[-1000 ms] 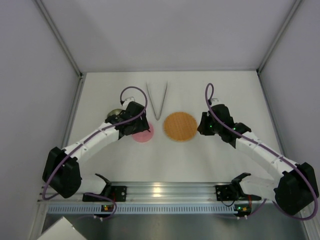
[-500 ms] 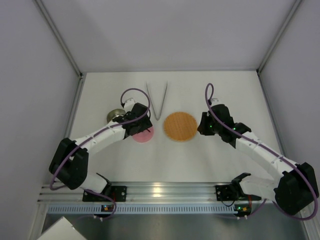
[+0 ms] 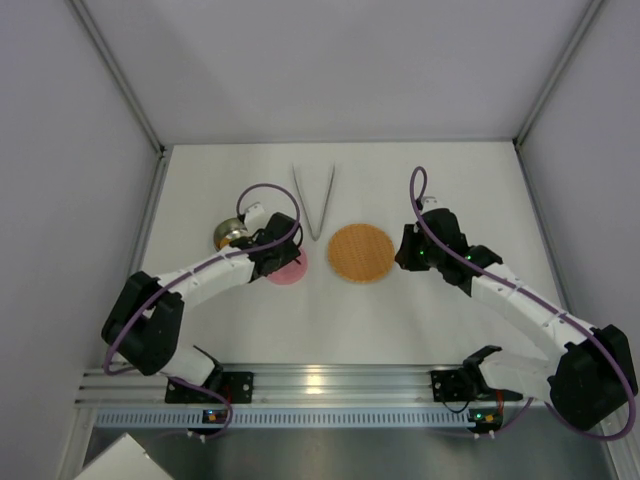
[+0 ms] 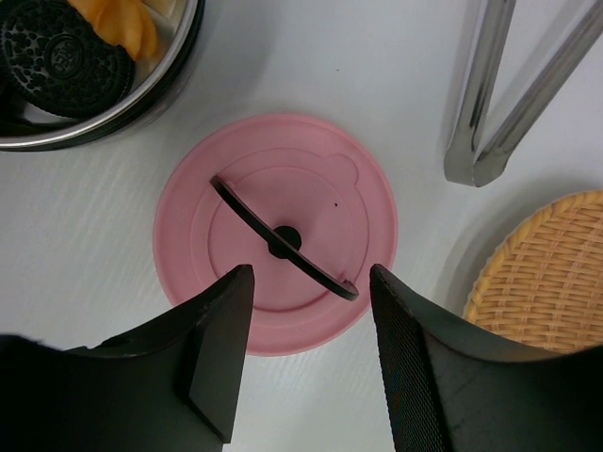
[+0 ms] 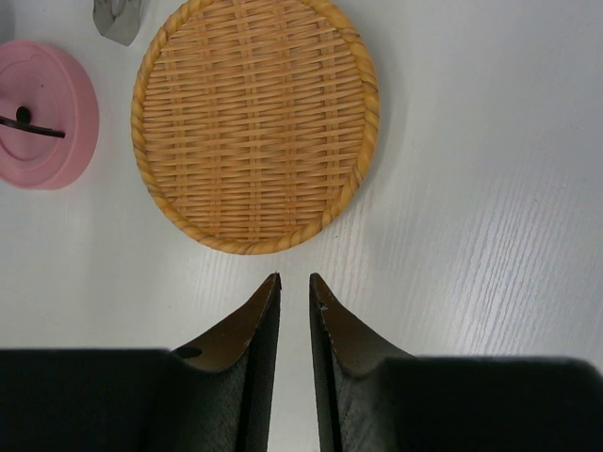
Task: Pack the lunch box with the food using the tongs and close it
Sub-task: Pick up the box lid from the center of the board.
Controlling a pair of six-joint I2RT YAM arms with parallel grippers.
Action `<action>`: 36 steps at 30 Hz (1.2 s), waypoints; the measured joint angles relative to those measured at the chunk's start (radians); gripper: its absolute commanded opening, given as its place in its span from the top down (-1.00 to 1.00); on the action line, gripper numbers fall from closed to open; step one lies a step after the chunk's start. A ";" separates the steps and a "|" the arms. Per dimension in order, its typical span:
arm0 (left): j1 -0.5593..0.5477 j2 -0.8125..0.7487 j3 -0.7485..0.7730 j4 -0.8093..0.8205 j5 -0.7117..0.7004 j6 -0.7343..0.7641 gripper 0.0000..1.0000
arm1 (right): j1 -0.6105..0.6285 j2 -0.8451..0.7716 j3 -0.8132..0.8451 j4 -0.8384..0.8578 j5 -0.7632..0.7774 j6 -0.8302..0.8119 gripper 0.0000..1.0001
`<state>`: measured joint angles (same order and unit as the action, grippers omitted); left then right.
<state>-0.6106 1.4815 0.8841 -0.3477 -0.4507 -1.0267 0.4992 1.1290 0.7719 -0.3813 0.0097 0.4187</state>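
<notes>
The lunch box (image 3: 229, 234) is a round steel tin at the left, open, with a black cookie piece (image 4: 57, 56) and an orange piece (image 4: 118, 24) of food inside. Its pink lid (image 4: 311, 202) with a black curved handle lies flat on the table beside it. My left gripper (image 4: 311, 273) hovers open over the lid, gripping nothing. The tongs (image 3: 314, 232) lie behind the lid in a V. My right gripper (image 5: 294, 278) hangs just right of the orange plate (image 5: 254, 122), jaws a narrow slit apart, with nothing between them.
The woven orange plate (image 3: 360, 253) lies bare between the two arms, right of the lid (image 3: 292, 268). The tongs' joined end (image 4: 476, 160) sits close to the lid and the plate. White walls enclose the table on three sides.
My left gripper has come lower over the lid, and its jaws have narrowed somewhat. The right arm has stayed still.
</notes>
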 measured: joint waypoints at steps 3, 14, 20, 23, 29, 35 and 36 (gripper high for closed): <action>0.000 0.003 -0.016 0.004 -0.016 -0.014 -0.12 | 0.000 0.000 0.000 0.000 0.000 0.000 0.63; 0.000 0.061 -0.021 0.038 -0.022 -0.023 0.08 | 0.000 0.000 0.000 0.000 0.000 -0.001 0.63; 0.000 0.074 -0.020 0.042 -0.012 -0.014 0.55 | 0.000 0.000 0.000 0.000 0.000 -0.007 0.64; -0.001 0.074 -0.018 0.041 -0.003 0.004 0.84 | 0.000 0.000 0.000 0.000 0.000 -0.008 0.64; -0.021 0.064 0.025 0.013 0.013 0.062 1.00 | 0.000 0.000 0.000 0.000 0.000 -0.008 0.64; -0.045 -0.041 0.076 -0.076 0.010 0.137 1.00 | 0.000 0.000 0.000 0.000 -0.001 -0.008 0.65; -0.045 -0.062 0.094 -0.100 0.003 0.149 1.00 | 0.000 0.001 0.000 0.000 -0.001 -0.008 0.65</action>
<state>-0.6559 1.4197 0.9779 -0.4477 -0.4480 -0.8780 0.4992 1.1297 0.7719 -0.3809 0.0090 0.4110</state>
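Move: The lid lies right under the left hand, its middle about 1 cm ahead, 2 cm to the left and 4 cm below, with one end of its black handle between the fingers. The bowl of food stands some 6 cm ahead and 14 cm left, the wicker mat about 3 cm ahead and 16 cm right, the tongs roughly 16 cm ahead and 5 cm right. From the right hand the lid is about 28 cm left, 3 cm ahead and 9 cm below. The left hand sinks about 2.5 cm, pinches the lid's handle, then lifts it almost 7 cm, easing slightly right. ##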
